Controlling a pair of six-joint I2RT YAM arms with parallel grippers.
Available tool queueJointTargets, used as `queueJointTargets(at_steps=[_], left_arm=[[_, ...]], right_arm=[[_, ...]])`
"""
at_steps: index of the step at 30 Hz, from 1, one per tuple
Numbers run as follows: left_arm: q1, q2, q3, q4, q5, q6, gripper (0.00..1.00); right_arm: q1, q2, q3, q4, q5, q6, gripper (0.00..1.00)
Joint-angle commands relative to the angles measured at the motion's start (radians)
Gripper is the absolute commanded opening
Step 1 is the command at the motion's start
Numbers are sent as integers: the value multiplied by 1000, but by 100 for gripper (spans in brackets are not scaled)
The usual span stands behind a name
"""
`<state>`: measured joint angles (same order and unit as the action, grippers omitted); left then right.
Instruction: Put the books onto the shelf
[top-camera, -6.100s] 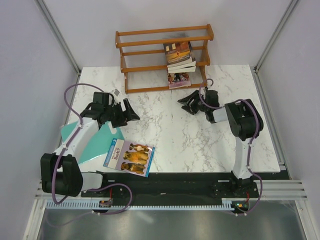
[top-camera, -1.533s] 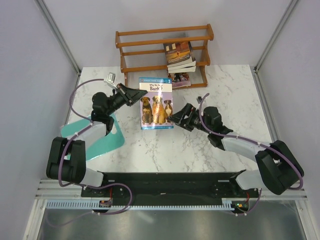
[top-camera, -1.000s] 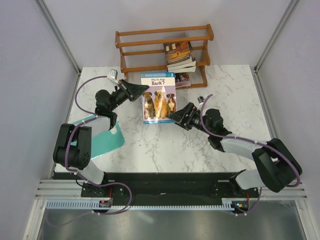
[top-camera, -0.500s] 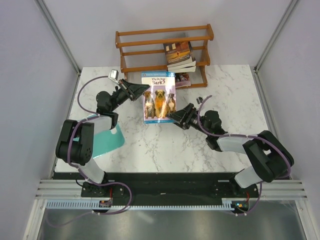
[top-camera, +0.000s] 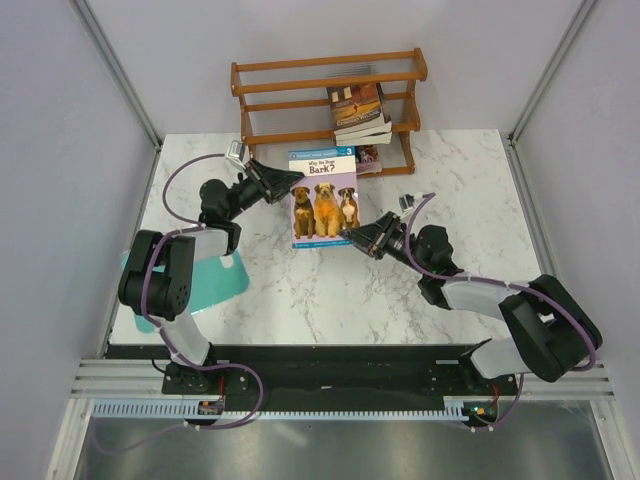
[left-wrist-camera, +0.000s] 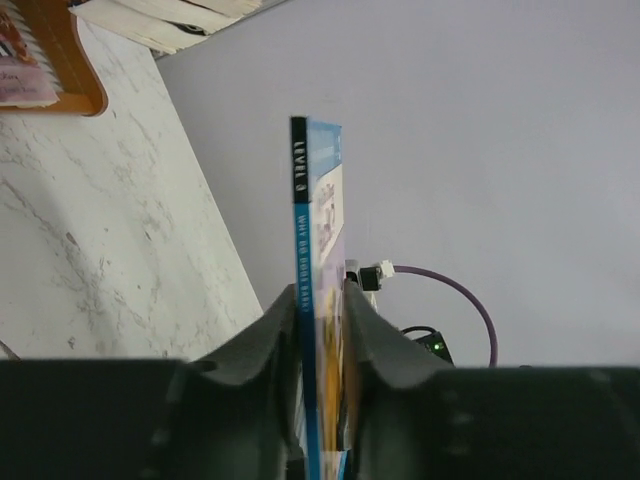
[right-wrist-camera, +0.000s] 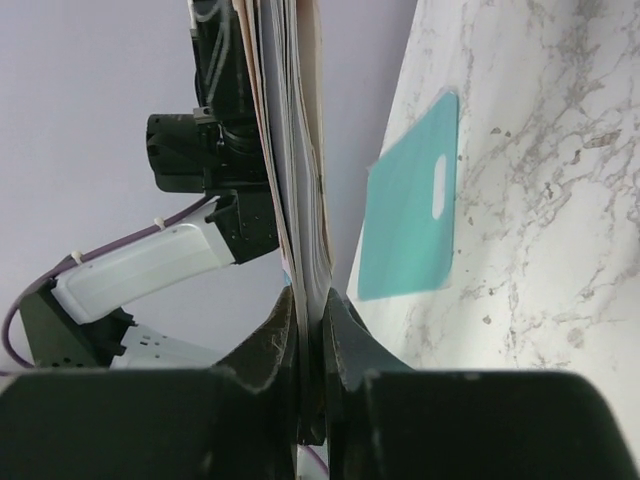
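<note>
The blue-white book with dogs (top-camera: 323, 197) hangs upright above the table between both arms. My left gripper (top-camera: 290, 180) sits on its upper left edge, jaws close against the spine (left-wrist-camera: 300, 230) and the cover. My right gripper (top-camera: 352, 236) is shut on the lower right corner, and the pages (right-wrist-camera: 290, 150) rise out of its pinch. The wooden shelf (top-camera: 325, 68) stands at the back. A stack of books (top-camera: 360, 110) lies on its upper tier and a pink one (top-camera: 358, 157) sits below.
A teal cutting board (top-camera: 215, 275) lies flat on the marble near the left arm, also seen as the teal cutting board (right-wrist-camera: 415, 200) in the right wrist view. A shelf foot (left-wrist-camera: 60, 60) shows in the left wrist view. Grey walls enclose the table.
My right gripper has closed onto the book's lower right corner. The book has been lifted off the table and carried to the right. The left jaws have closed a lot around it.
</note>
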<state>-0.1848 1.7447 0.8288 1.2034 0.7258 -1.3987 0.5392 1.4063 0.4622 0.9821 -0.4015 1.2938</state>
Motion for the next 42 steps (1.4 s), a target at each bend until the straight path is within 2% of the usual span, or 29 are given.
queueJointTargets(at_steps=[1, 2, 5, 8, 9, 10, 12, 15, 18, 21, 24, 27, 29, 30, 31, 34, 37, 42], left_arm=[[10, -8, 9, 2, 37, 87, 40], [19, -22, -6, -10, 35, 104, 72], [60, -105, -57, -120, 55, 217, 100], [100, -252, -79, -391, 18, 401, 100], [105, -298, -59, -568, -5, 459, 100], [108, -371, -40, -675, -55, 586, 100], [108, -436, 12, -892, -104, 693, 100], [114, -522, 50, -1031, -177, 812, 100], [123, -579, 73, -1105, -203, 840, 100], [128, -645, 82, -1191, -340, 849, 100], [131, -677, 113, -1272, -414, 889, 100], [134, -669, 145, -1317, -402, 932, 100], [134, -668, 145, -1328, -398, 943, 100], [134, -672, 144, -1326, -391, 951, 100], [134, -674, 139, -1328, -390, 952, 100], [134, -669, 128, -1326, -376, 960, 100], [134, -668, 124, -1323, -371, 965, 100], [134, -663, 113, -1312, -358, 960, 100]], right_arm=[[-2, -3, 42, -91, -49, -73, 8], [-2, 5, 49, -118, -80, -82, 8], [-1, 31, 82, -216, -121, -146, 8], [-5, 46, 134, -371, -135, -263, 7], [-7, 55, 144, -391, -129, -286, 7], [-10, 60, 167, -414, -128, -324, 7], [-21, 94, 208, -470, -143, -358, 7], [-39, 155, 245, -456, -163, -369, 7], [-57, 244, 303, -422, -210, -355, 7], [-65, 321, 348, -395, -246, -340, 7], [-65, 342, 358, -376, -255, -334, 7], [-65, 352, 381, -425, -255, -373, 7], [-67, 355, 406, -534, -231, -405, 7], [-67, 356, 450, -601, -208, -474, 7], [-67, 359, 475, -743, -154, -503, 7], [-67, 361, 559, -975, -53, -629, 7], [-65, 336, 573, -1028, 18, -685, 7], [-65, 301, 569, -988, -13, -725, 7]])
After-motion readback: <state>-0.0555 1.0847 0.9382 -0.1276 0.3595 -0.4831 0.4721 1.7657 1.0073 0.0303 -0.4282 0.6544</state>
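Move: Both hands hold the dogs book. Its middle is about 8 cm ahead and 5 cm left of the right hand, slightly higher; from the left hand it is some 6 cm to the right and 4 cm back, slightly lower. The shelf's lower tier is roughly 25 cm ahead of the right hand, 5 cm left and 13 cm lower, the pink book on it about 7 cm right of the tier's middle. The left fingers let go of the dogs book and open wide, dipping a few centimetres before that hand rises again and backs off about 12 cm left and a little back, rolling its left side up and swinging counter-clockwise. The right hand keeps its pinch near the book's lower right corner and carries it down some 13 cm and forward about half as far, towards the lower tier, rolling its left side down about 40 degrees. ##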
